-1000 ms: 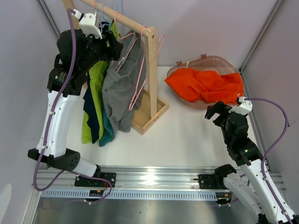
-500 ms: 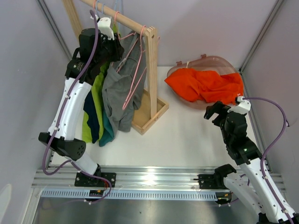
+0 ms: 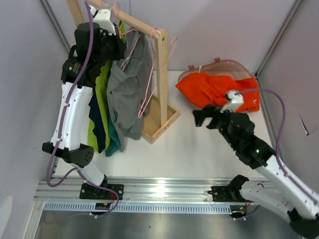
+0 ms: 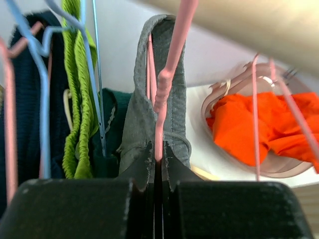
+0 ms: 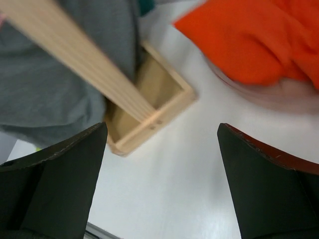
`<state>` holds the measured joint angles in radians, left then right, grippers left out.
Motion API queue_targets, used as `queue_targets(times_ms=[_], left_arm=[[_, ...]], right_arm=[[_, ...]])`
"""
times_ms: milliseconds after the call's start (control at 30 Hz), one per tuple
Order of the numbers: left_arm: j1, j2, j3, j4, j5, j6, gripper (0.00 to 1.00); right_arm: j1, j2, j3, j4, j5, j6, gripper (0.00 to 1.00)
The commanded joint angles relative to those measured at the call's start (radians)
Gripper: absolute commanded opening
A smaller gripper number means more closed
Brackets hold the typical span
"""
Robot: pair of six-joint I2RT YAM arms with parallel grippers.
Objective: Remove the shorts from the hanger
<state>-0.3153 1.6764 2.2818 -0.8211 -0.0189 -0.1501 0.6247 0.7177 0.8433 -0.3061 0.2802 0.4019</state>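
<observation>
The grey shorts [image 3: 127, 92] hang on a pink hanger [image 4: 160, 107] from the wooden rail [image 3: 130, 21]. My left gripper [image 3: 115, 46] is shut on that pink hanger just below its hook, seen in the left wrist view [image 4: 159, 154]. Lime green shorts [image 3: 102, 94], teal shorts [image 3: 114, 142] and dark navy shorts [image 3: 97, 132] hang behind the grey pair on blue hangers [image 4: 97, 94]. The orange shorts [image 3: 219, 92] lie in a clear pink basket [image 3: 219, 64]. My right gripper [image 3: 200, 118] is open and empty above the table, between the rack's base and the basket.
The wooden rack's post [image 3: 162, 79] stands in a box-shaped base [image 3: 162, 124]. Two empty pink hangers [image 3: 172, 47] hang at the rail's right end. Grey walls close in left, back and right. A metal rail [image 3: 159, 191] runs along the near edge.
My left gripper has lifted towards the rail with the pink hanger and grey shorts. My right arm has swung left from beside the basket towards the rack's base.
</observation>
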Motion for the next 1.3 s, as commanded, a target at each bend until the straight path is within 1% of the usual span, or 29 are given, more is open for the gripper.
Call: queue_targets(times_ms=[0, 33, 67, 100, 133, 167, 200, 233, 267, 300, 333, 433, 467, 500, 567, 633, 700, 800, 833, 967, 1000, 1033, 1100, 1133, 1200, 1233, 1267], left_arm=[[0.005, -0.064, 0.130, 0.066, -0.003, -0.042, 0.00], [0.005, -0.084, 0.130, 0.069, -0.003, -0.046, 0.00], [0.005, -0.092, 0.127, 0.068, 0.000, -0.051, 0.00], [0.005, -0.101, 0.125, 0.066, -0.001, -0.052, 0.00], [0.005, -0.109, 0.122, 0.063, 0.000, -0.055, 0.00], [0.005, -0.121, 0.117, 0.063, 0.000, -0.058, 0.00], [0.005, -0.127, 0.098, 0.062, 0.000, -0.060, 0.00], [0.005, -0.133, 0.087, 0.062, -0.001, -0.062, 0.00], [0.005, -0.150, 0.079, 0.066, -0.003, -0.062, 0.00], [0.005, -0.159, 0.033, 0.072, -0.004, -0.063, 0.00], [0.005, -0.173, 0.016, 0.080, -0.006, -0.065, 0.00], [0.005, -0.216, -0.062, 0.115, -0.006, -0.065, 0.00], [0.005, -0.221, -0.070, 0.117, -0.006, -0.062, 0.00], [0.005, -0.222, -0.073, 0.114, -0.007, -0.059, 0.00], [0.005, -0.222, -0.065, 0.111, -0.007, -0.054, 0.00], [0.005, -0.227, -0.061, 0.106, -0.009, -0.051, 0.00], [0.005, -0.231, -0.058, 0.103, -0.009, -0.049, 0.00], [0.005, -0.241, -0.047, 0.097, -0.001, -0.055, 0.00], [0.004, -0.244, -0.047, 0.093, 0.010, -0.062, 0.00], [0.005, -0.260, -0.048, 0.089, 0.011, -0.074, 0.00], [0.005, -0.267, -0.047, 0.088, 0.026, -0.077, 0.00], [0.005, -0.273, -0.048, 0.086, 0.040, -0.078, 0.00], [0.004, -0.282, -0.053, 0.085, 0.048, -0.085, 0.00], [0.005, -0.287, -0.051, 0.082, 0.050, -0.086, 0.00], [0.007, -0.290, -0.042, 0.073, 0.048, -0.089, 0.00], [0.007, -0.290, -0.038, 0.070, 0.047, -0.089, 0.00], [0.008, -0.290, -0.038, 0.069, 0.050, -0.089, 0.00]], right_arm=[[0.288, 0.171, 0.225, 0.125, 0.100, -0.142, 0.99], [0.361, 0.222, 0.341, 0.125, 0.203, -0.219, 0.99], [0.424, 0.323, 0.400, 0.136, 0.247, -0.251, 0.99], [0.513, 0.372, 0.459, 0.134, 0.275, -0.273, 0.99], [0.542, 0.423, 0.578, 0.131, 0.283, -0.287, 0.99], [0.569, 0.471, 0.633, 0.134, 0.284, -0.310, 0.99], [0.619, 0.558, 0.684, 0.142, 0.287, -0.320, 1.00], [0.647, 0.601, 0.776, 0.151, 0.287, -0.337, 0.99], [0.673, 0.642, 0.818, 0.177, 0.293, -0.372, 0.99], [0.713, 0.723, 0.858, 0.186, 0.297, -0.386, 0.99], [0.727, 0.767, 0.943, 0.188, 0.300, -0.393, 0.99], [0.773, 0.925, 1.075, 0.173, 0.315, -0.397, 0.99], [0.780, 0.959, 1.164, 0.154, 0.317, -0.397, 1.00], [0.790, 1.026, 1.206, 0.145, 0.323, -0.397, 0.99], [0.810, 1.083, 1.316, 0.113, 0.346, -0.397, 0.99], [0.822, 1.143, 1.362, 0.101, 0.376, -0.426, 0.99], [0.836, 1.163, 1.378, 0.102, 0.399, -0.434, 0.99], [0.842, 1.180, 1.347, 0.130, 0.467, -0.448, 0.99], [0.845, 1.187, 1.335, 0.159, 0.526, -0.471, 0.99], [0.845, 1.216, 1.292, 0.220, 0.657, -0.534, 0.99], [0.846, 1.220, 1.266, 0.246, 0.680, -0.554, 0.97], [0.845, 1.226, 1.251, 0.293, 0.718, -0.589, 0.84], [0.845, 1.232, 1.196, 0.407, 0.741, -0.627, 0.62], [0.846, 1.241, 1.182, 0.430, 0.760, -0.652, 0.42], [0.845, 1.255, 1.165, 0.455, 0.771, -0.655, 0.21], [0.846, 1.263, 1.163, 0.449, 0.778, -0.650, 0.00], [0.848, 1.275, 1.163, 0.438, 0.787, -0.625, 0.00]])
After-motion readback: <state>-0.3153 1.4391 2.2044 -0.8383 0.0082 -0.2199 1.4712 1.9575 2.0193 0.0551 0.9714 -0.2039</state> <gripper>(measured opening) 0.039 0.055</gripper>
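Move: The grey shorts hang on the hanger already gripped by the left hand, their middle about 20 cm below that hand, 2 cm back and 3 cm to its right; the rail's near end sits 3 cm ahead, 11 cm right and 3 cm up. From the open right hand the shorts lie some 26 cm left and 14 cm ahead, about level. The rack post stands 15 cm left, 18 cm ahead; the lime garment 33 cm left, 15 cm ahead. Keep the left gripper shut on the pink hanger and draw it up and back from the rail, about 8 cm back in all. Meanwhile sweep the open right gripper some 38 cm left and nearly 20 cm up, easing back, its fingertips tipping up about 20 degrees; then dip about 7 cm and a little forward to the grey shorts' near edge and close the fingers to pinch the cloth. ##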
